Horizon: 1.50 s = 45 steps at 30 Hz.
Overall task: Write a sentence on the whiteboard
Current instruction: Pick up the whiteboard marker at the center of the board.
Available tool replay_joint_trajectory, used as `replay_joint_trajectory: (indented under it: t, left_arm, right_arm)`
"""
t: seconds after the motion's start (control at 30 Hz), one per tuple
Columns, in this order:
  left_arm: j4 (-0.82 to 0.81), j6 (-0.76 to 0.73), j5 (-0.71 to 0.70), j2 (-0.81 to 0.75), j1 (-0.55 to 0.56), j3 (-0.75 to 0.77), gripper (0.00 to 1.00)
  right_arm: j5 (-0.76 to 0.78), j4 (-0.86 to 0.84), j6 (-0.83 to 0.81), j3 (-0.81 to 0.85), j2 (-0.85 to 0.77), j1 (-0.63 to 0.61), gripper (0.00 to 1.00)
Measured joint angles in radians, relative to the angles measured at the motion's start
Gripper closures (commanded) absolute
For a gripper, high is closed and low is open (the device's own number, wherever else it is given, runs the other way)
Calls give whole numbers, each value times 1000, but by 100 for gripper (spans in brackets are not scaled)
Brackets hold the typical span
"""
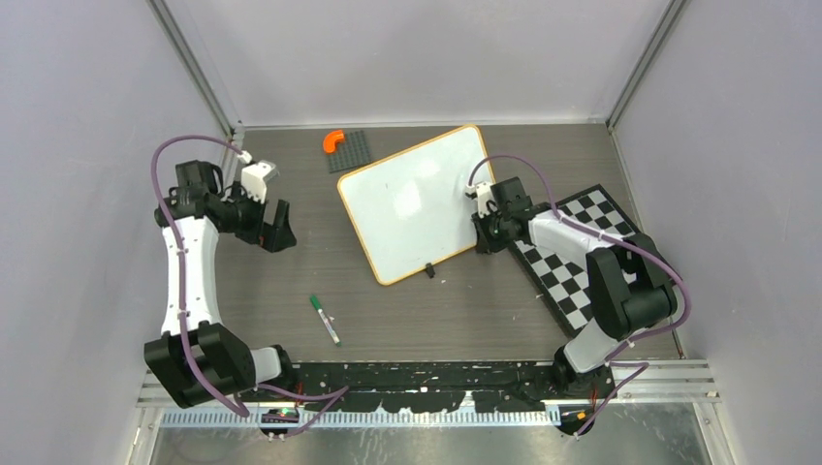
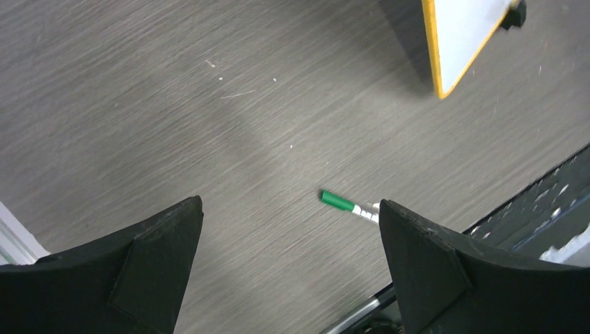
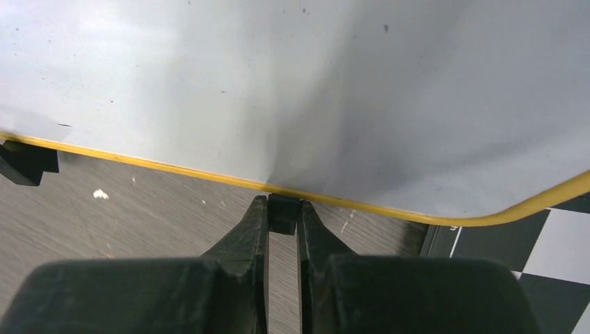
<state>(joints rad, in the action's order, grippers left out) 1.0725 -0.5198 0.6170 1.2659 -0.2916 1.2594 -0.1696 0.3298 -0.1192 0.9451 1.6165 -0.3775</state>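
The whiteboard (image 1: 417,199) lies tilted in the middle of the table with its orange-tan rim all round. Its face is blank, and the sentence is not in view. My right gripper (image 1: 482,225) is at the board's right edge. In the right wrist view that gripper (image 3: 283,204) is shut on a small black clip foot (image 3: 282,216) under the whiteboard (image 3: 278,83). A green-capped marker (image 1: 325,320) lies on the table near the front. My left gripper (image 1: 276,228) hangs open over bare table, left of the board. In the left wrist view the marker (image 2: 339,201) lies beyond the left gripper (image 2: 290,203).
A black-and-white checkerboard (image 1: 582,252) lies under and to the right of the board's right edge. An orange curved piece (image 1: 332,140) sits on a dark studded plate (image 1: 351,150) at the back. Another black clip foot (image 1: 427,270) is on the board's near edge. Grey walls enclose three sides.
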Motion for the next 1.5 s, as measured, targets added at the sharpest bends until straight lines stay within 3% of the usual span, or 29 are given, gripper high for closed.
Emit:
replay_joint_trajectory:
  t: [0.13,0.23,0.4,0.7,1.0,1.23,1.3,1.5]
  left_arm:
    - [72,-248,59,0,-5,-28,2]
    - [152,-493,76,8,-5,-86,8]
    - [264,-851,68,123,27,-126,16]
    - [197,-1206,-16,194,212,-334,29]
    - [100,-1426,-83,80,322,-525,40]
    - [16,-1458,-147,65,410,-595,46]
    - [-11,-1455,-161,69,429,-599,52]
    - [-28,-1426,-185,74,468,-604,86]
  right_arm:
    - [-52,51,-63,8,0,28,100]
    - [-92,100,-100,27,6,58,100]
    - [-134,146,-137,65,32,87,100]
    - [-143,166,-141,81,38,88,100]
    - [-147,183,-142,95,66,88,100]
    - [-159,191,-142,102,77,88,100]
    - [-161,195,-144,106,79,88,100]
    - [-164,207,-161,116,88,90,100]
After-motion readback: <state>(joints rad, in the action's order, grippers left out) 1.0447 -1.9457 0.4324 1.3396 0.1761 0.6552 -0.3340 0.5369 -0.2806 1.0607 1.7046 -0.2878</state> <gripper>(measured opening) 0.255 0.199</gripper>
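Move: The marker lies about 13 cm back from the open left hand, 8 cm to its right and 20 cm below. The whiteboard's middle is some 10 cm ahead of that hand, 25 cm right and 15 cm lower. The right hand already grips a foot of the whiteboard, whose middle is about 8 cm ahead and 14 cm left of it; the board's other foot is 5 cm back and 11 cm left, and the marker 16 cm back and 33 cm left. Left hand sinks some 19 cm and back 12, twisting clockwise, closing on the marker; right drags whiteboard's held foot. ##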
